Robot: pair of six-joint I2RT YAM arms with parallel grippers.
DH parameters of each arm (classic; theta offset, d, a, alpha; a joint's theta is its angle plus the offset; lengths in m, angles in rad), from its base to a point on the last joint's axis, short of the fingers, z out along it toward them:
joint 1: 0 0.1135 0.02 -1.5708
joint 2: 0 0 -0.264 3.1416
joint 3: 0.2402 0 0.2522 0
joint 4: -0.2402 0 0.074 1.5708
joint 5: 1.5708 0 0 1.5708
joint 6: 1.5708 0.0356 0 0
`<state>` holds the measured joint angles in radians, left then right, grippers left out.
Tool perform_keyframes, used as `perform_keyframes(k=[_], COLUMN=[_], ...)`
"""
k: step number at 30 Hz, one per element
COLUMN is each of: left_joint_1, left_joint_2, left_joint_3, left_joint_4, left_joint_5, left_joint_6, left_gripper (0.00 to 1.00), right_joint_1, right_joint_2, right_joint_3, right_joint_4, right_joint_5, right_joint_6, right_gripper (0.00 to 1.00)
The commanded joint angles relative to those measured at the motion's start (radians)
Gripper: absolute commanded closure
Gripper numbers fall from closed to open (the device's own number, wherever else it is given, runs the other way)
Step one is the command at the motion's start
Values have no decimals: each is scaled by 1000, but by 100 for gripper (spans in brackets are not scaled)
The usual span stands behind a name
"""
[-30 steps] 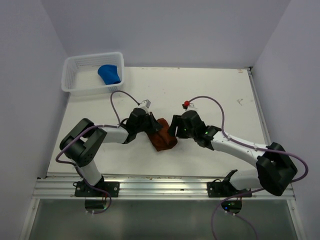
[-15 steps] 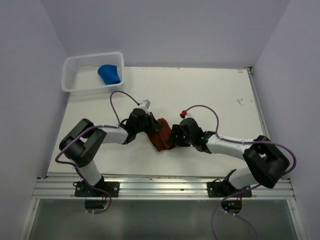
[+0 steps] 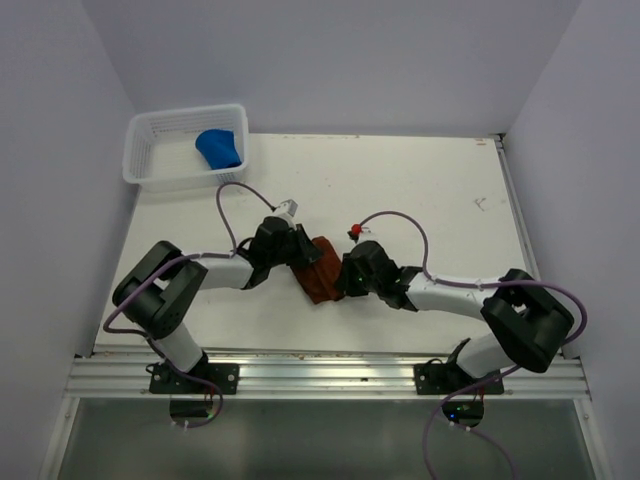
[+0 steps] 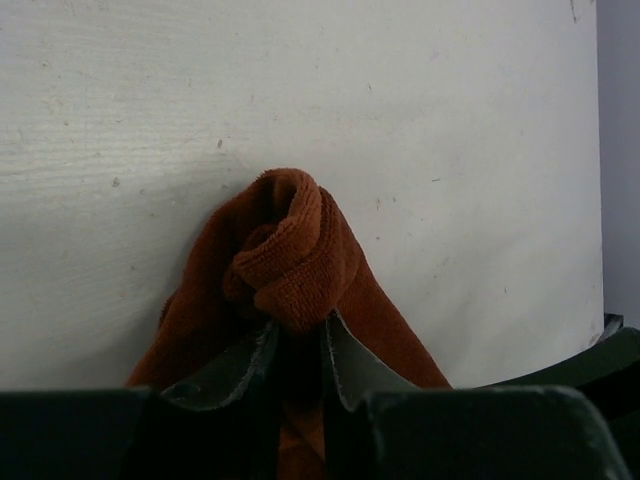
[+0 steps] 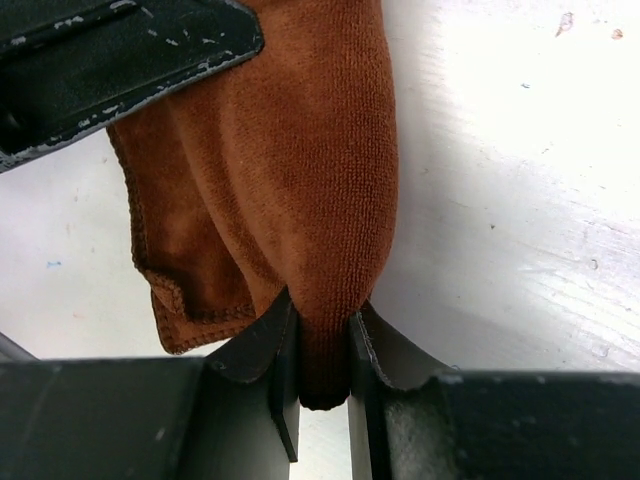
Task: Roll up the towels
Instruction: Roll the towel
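The rust-brown towel [image 3: 322, 283] lies bunched on the white table between both grippers. My left gripper [image 3: 304, 262] is at its left end, and in the left wrist view the gripper [image 4: 298, 335] is shut on a rolled lump of the towel [image 4: 290, 250]. My right gripper [image 3: 339, 279] comes in from the right; in the right wrist view the gripper [image 5: 322, 340] is shut on a thick fold of the towel [image 5: 290, 170]. A left finger [image 5: 130, 45] shows dark at the top of that view. The royal blue towel [image 3: 219, 148] sits crumpled in the basket.
A white mesh basket [image 3: 185, 112] stands at the table's far left corner. The right arm's purple cable with its red connector [image 3: 354, 231] arches just behind the towel. An aluminium rail [image 3: 320, 375] runs along the near edge, and grey walls stand close on both sides.
The right gripper has moved left onto the rust-brown towel and shut on its fold. The left gripper stays in place on the towel's other end.
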<state>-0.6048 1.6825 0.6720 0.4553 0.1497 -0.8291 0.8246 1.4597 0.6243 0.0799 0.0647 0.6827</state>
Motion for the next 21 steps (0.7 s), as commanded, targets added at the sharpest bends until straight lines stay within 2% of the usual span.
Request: perform_keyframes(k=[1, 6, 8, 9, 11, 16, 21], left_joint_1=[31, 85, 99, 105, 106, 106, 106], left_joint_2=[-64, -121, -148, -159, -196, -247, -260], left_joint_3=[-5, 14, 23, 32, 34, 38, 31], left_joint_4=[-23, -102, -153, -173, -211, -279, -293], left_joint_5=[-70, -52, -48, -56, -70, -42, 39], left_joint_6=[1, 4, 14, 19, 31, 27, 2], left_gripper=[78, 55, 36, 18, 1, 1, 0], right_joint_1=[37, 119, 146, 151, 168, 214, 314], right_joint_2=[17, 34, 48, 51, 68, 108, 177], right_joint_3=[34, 106, 144, 155, 181, 239, 307], right_joint_4=[-77, -189, -232, -242, -275, -324, -362], right_joint_5=[70, 252, 294, 337, 375, 524, 656], right_joint_6=[-51, -71, -74, -72, -68, -71, -104], right_gripper=[100, 100, 100, 100, 100, 100, 100])
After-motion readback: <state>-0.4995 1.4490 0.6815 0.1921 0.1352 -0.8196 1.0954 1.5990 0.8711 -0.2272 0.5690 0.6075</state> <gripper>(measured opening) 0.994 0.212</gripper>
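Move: My left fingers are pinching the towel's folded strip; its middle lies about 3 cm back and 2 cm right of that hand, 2 cm lower. The strip's far end is some 3 cm ahead and 2 cm right of the hand. My right hand pinches the near-right part, with the towel's middle about 5 cm ahead, 6 cm left and 2 cm down; the loose flap's near edge sits roughly 6 cm left and 1 cm back. I open my left fingers wide to let go of the towel and draw that hand about 5 cm left while it rises some 4 cm clear; it edges forward, then eases back. My right hand keeps its pinch almost in place, creeping 1 cm left and up while its wrist turns some 25 degrees, its left side dipping, to turn the fold over. ##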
